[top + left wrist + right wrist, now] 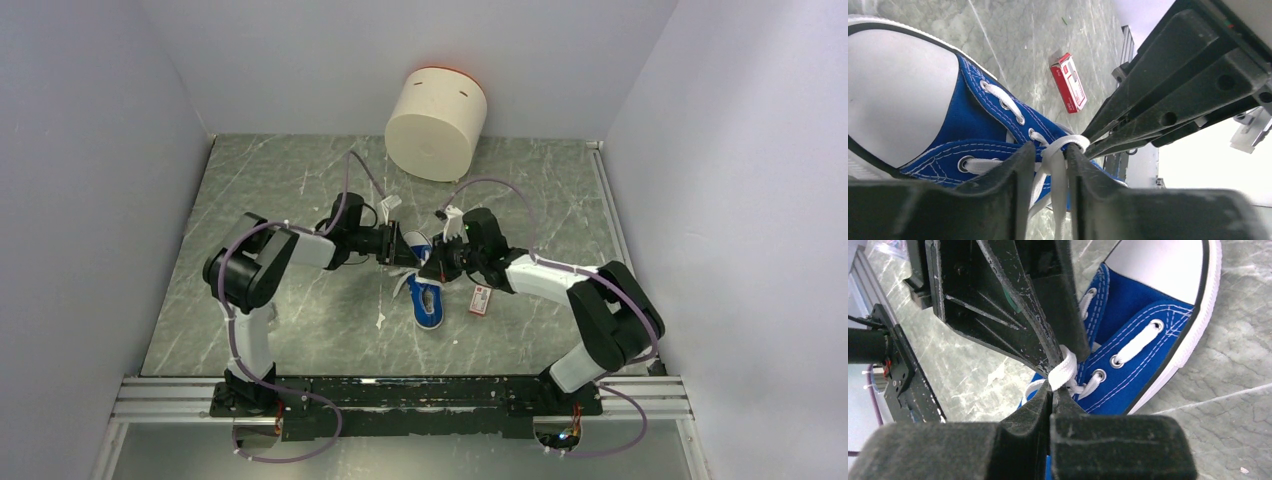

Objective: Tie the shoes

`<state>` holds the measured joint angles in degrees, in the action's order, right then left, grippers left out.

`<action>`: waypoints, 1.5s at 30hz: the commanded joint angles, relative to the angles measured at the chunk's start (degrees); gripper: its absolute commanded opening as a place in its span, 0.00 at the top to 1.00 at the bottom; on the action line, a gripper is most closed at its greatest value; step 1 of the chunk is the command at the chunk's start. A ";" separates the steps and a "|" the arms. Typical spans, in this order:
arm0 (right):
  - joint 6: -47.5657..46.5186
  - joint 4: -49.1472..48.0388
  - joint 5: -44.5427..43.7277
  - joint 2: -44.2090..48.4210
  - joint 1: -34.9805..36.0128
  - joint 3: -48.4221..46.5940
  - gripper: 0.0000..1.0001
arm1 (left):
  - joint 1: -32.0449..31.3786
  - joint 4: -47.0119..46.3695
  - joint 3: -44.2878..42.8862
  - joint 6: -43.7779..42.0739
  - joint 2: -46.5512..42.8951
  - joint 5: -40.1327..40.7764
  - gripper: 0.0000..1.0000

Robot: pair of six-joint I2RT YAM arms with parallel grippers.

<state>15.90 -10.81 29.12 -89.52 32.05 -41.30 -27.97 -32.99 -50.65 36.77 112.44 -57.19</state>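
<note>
The blue canvas shoe (428, 305) lies mid-table, its white toe cap (893, 95) pointing away from the arm bases. Both grippers meet over its laced throat. My left gripper (1050, 150) is open, and a white lace (1060, 175) hangs through the gap between its fingers. My right gripper (1052, 387) is shut on the white lace (1063, 371) just above the eyelets, tip to tip with the left gripper (1065, 360). In the top view the left gripper (408, 255) and right gripper (436, 266) hide the upper part of the shoe.
A small red-and-white packet (481, 299) lies just right of the shoe, also in the left wrist view (1070, 82). A large white cylinder (436, 122) stands at the back. Grey walls close in the marbled table (300, 200) on three sides.
</note>
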 commanded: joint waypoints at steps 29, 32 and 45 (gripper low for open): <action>-0.45 -4.76 1.45 -0.17 -1.61 0.36 1.00 | 0.81 -9.70 2.86 -1.91 1.67 -12.89 0.46; -0.75 -4.00 1.25 -0.71 -1.69 0.13 1.00 | 0.82 -16.67 4.24 3.43 3.12 -12.38 0.58; -2.27 -3.23 4.66 -1.68 -3.26 -1.06 1.00 | 0.08 -37.52 7.07 17.16 8.30 -10.15 0.33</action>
<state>15.11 -12.58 31.99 -90.28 29.02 -40.62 -26.85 -65.52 -44.07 52.82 119.79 -66.72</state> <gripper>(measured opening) 0.013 0.677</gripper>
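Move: Both hands meet over the blue shoe's lacing. The lace loop sits between the left fingers, about 1 cm to the right of that hand point and level with it, and right at the right fingertips. From the right hand, the shoe's middle is some 3 cm back, 1 cm left and 5 cm below. The white toe cap is about 6 cm ahead, 2 cm left and 5 cm down, and the red-white box roughly 7 cm back, 11 cm right and 8 cm down. Open the left fingers wide around the lace, then draw that hand back about 2.5 cm towards the shoe's heel, tipping its fingertips up some 10 degrees. Keep the right fingers pinched shut on the lace, rising about 1 cm, sinking again, then easing 1.5 to 2 cm forward and a bit right. ##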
